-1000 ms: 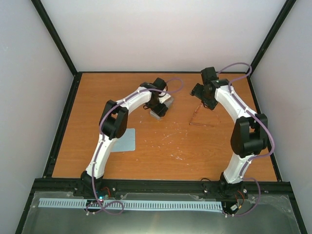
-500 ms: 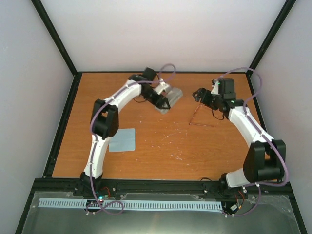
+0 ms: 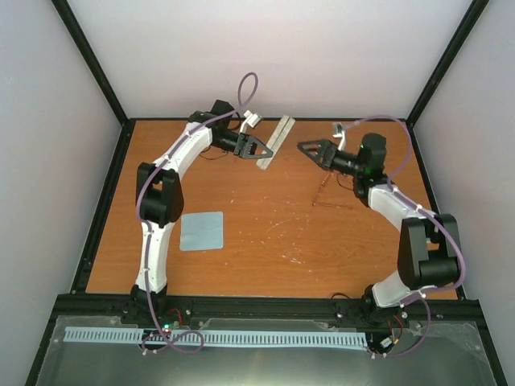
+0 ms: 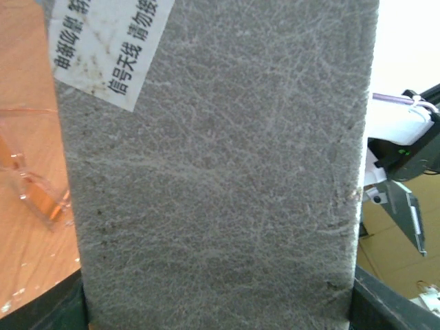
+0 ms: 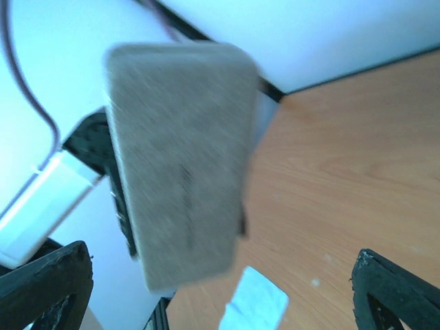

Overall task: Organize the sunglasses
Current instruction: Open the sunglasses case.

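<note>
The sunglasses (image 3: 321, 193) lie on the wooden table right of centre, thin reddish-brown wire; the left wrist view catches them at its left edge (image 4: 31, 189). My left gripper (image 3: 259, 148) is shut on the grey box (image 3: 274, 140), holding it on edge above the back of the table. The box (image 4: 213, 172) fills the left wrist view, a white label at its top. My right gripper (image 3: 308, 148) hangs open, pointing left at the box (image 5: 179, 165) from a short distance, above and behind the sunglasses. Nothing sits between its fingers.
A pale blue-grey cloth (image 3: 202, 231) lies flat on the left part of the table, and shows low in the right wrist view (image 5: 258, 304). Black frame rails edge the table, with white walls close behind and beside.
My left arm has lifted the grey box up and toward the back, turning it on edge. The right gripper has swung from pointing down over the sunglasses to pointing left at the box.
</note>
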`<state>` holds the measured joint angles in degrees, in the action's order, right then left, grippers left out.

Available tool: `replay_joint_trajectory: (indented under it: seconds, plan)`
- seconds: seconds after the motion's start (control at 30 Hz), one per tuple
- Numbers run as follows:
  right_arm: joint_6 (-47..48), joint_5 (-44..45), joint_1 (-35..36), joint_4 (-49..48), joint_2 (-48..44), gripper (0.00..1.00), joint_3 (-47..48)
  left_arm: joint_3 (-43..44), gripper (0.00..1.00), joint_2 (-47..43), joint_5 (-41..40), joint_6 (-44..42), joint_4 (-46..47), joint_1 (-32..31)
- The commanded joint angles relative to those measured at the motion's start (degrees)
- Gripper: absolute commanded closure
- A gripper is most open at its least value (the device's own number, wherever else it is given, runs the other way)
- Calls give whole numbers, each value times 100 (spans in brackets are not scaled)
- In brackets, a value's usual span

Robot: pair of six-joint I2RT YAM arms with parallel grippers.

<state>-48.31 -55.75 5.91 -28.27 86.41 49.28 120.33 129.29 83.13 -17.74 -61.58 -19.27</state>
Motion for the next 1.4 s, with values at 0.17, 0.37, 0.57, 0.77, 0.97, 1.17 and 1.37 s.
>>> replay_joint_trajectory:
  seconds: [0.17,0.37,0.57,0.77,0.97,1.17,1.37]
  plan:
    - [206,-378,551,-335,684,0,1225,-76,57,-89,1424,267,426,-55]
    - [569,-423,582,218,747,0,1457,-175,57,-118,1800,897,1026,-70]
    - [661,-402,577,234,798,0,1539,-251,58,-156,2112,1266,1427,-196]
    - [638,-479,580,146,989,0,1669,-328,59,-173,2279,1642,1816,-274]
    - [404,-565,583,-286,1198,3,1712,-640,60,-325,2522,2286,2570,-340]
    - [23,-633,582,-843,1275,45,1620,-899,59,-489,2504,2767,3247,-358]
    - [-11,-645,581,-856,1214,55,1531,-955,1,-529,2098,2782,3256,-338]
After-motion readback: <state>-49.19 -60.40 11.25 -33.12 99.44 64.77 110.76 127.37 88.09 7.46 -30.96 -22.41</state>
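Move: The left hand already pinches the sunglasses case high above the table; the case's middle lies about 2 cm ahead and 2 cm to the right of that hand, roughly level with it. From the open, empty right hand the case is some 7 cm to the left, 2 cm ahead and 3 cm above. The orange sunglasses lie on the table level with the right hand, about 5 cm to its right and 24 cm below. Right reaches 5 cm left, forward and up, pinching the case; left carries it 3 cm right, then loosens. ##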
